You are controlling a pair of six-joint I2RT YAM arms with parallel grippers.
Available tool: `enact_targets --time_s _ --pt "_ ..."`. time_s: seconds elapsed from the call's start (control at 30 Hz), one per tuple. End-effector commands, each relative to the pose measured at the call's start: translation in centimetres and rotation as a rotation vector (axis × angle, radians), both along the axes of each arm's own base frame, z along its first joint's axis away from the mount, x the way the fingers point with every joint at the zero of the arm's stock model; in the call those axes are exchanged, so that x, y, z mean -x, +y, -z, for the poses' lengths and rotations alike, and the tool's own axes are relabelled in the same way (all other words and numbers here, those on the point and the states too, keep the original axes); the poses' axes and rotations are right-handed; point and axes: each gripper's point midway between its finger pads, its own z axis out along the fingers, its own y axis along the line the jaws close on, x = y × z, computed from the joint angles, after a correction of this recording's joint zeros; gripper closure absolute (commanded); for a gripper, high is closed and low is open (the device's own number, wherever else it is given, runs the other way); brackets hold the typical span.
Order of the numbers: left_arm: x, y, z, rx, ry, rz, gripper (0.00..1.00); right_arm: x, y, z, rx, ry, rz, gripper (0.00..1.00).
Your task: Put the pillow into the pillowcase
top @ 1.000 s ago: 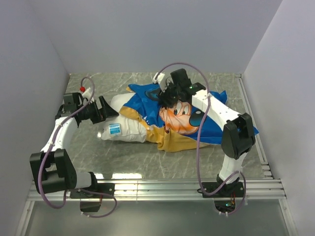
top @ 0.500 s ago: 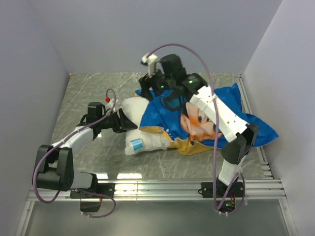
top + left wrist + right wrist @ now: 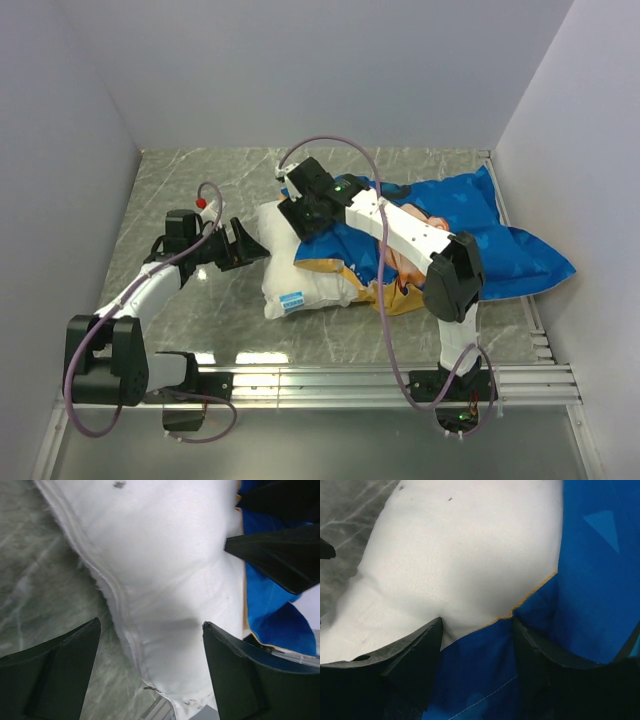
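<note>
The white pillow (image 3: 300,280) lies on the marble table with its left end bare and the rest inside the pillowcase (image 3: 510,245), blue face up, orange showing at the near edge. My right gripper (image 3: 300,215) presses down at the case's open hem, its jaws partly open over the blue pillowcase (image 3: 590,570) with the pillow (image 3: 450,555) bulging beneath; the right gripper (image 3: 476,622) sits right at the orange-edged hem. My left gripper (image 3: 248,250) stands open, straddling the seamed end of the pillow (image 3: 165,555). In the left wrist view the left gripper (image 3: 150,630) holds nothing, with the pillowcase (image 3: 265,610) beyond.
Grey walls close in the table on the left, back and right. An aluminium rail (image 3: 320,380) runs along the near edge by the arm bases. A small blue label (image 3: 291,298) marks the pillow's near corner. The right arm lies across the pillowcase.
Pillow and pillowcase have shifted to the right. The right gripper rose toward the back, then came down on the hem over the pillow. The left gripper followed the pillow's end rightward.
</note>
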Motion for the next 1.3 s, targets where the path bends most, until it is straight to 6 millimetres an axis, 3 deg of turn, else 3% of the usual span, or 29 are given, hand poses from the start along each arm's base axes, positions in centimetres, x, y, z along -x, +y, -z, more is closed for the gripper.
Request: enact_targets --time_s 0.0,0.17,0.33,0.43,0.57,0.7,0.77,0.83,0.87,0.9,1.0,1.03,1.07,1.17,1.27 --pt "-0.9 1.0 1.2 -0.066 -0.006 -0.059 0.12 -0.7 -2.5 -0.5 0.062 -0.036 0.117 0.35" --pt "-1.8 1.0 3.3 -0.060 0.071 -0.082 0.13 -0.4 -2.8 -1.1 0.038 -0.029 0.154 0.36" --pt "-2.7 0.2 3.0 -0.014 0.060 -0.083 0.15 -0.6 -3.9 -4.3 0.009 -0.115 0.176 0.35" --pt "-3.0 0.1 2.8 -0.013 0.048 -0.078 0.15 -0.4 -4.4 -4.5 0.013 -0.122 0.190 0.36" --pt "-3.2 0.0 2.8 -0.016 0.041 -0.079 0.14 -0.3 -4.2 -3.6 0.021 -0.102 0.187 0.37" --pt "-3.4 -0.6 2.9 -0.011 0.047 -0.074 0.15 0.7 -3.1 -1.0 0.024 0.004 0.128 0.41" --pt "-3.6 -0.7 3.1 -0.009 0.050 -0.076 0.15 0.6 -2.5 0.1 0.000 0.059 0.115 0.51" --pt "-3.7 -0.9 3.3 0.000 0.056 -0.072 0.19 1.3 -1.2 0.5 -0.067 0.138 0.055 0.73" --pt "-3.8 -1.1 3.6 0.007 0.068 -0.067 0.21 1.0 -0.9 0.0 -0.098 0.148 0.050 0.94" --pt "-4.1 -1.2 3.4 0.018 0.056 -0.066 0.23 1.4 -0.2 -0.5 -0.136 0.168 0.013 0.98" --pt "-4.5 -2.1 2.4 0.092 0.052 -0.048 0.33 3.3 2.4 -4.0 -0.283 0.196 -0.145 1.00" --pt "-4.9 -2.7 1.3 0.128 0.009 -0.022 0.38 4.0 3.1 -6.0 -0.334 0.167 -0.213 1.00" --pt "-4.9 -3.1 0.9 0.164 0.030 -0.021 0.42 6.0 4.5 -7.4 -0.402 0.199 -0.303 1.00" --pt "-5.2 -5.0 -1.3 0.258 0.023 0.024 0.58 9.5 6.2 -10.7 -0.488 0.194 -0.545 1.00" --pt "-4.7 -7.2 -3.4 0.350 0.028 0.063 0.70 13.2 8.4 -12.6 -0.518 0.262 -0.756 1.00"
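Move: The pillow's bare left edge lies roughly 4 cm to the right of the open left gripper, 2 cm ahead and 4 cm lower; the label is some 11 cm back and 8 cm right. The pillowcase rim runs between the open right fingers, about 2 cm below the hand point. From the right gripper, the pillow's left edge is about 8 cm left and 4 cm back, the label 16 cm back and 2 cm left. Lower the left gripper about 5 cm, easing forward, then close it on the pillow's edge while drawing right and slightly up. Raise the right gripper a little to the right, sink back and pinch the pillowcase rim, then pull it back, left and up together, some 6 cm each way, turning counter-clockwise over the pillow towards the left hand. ##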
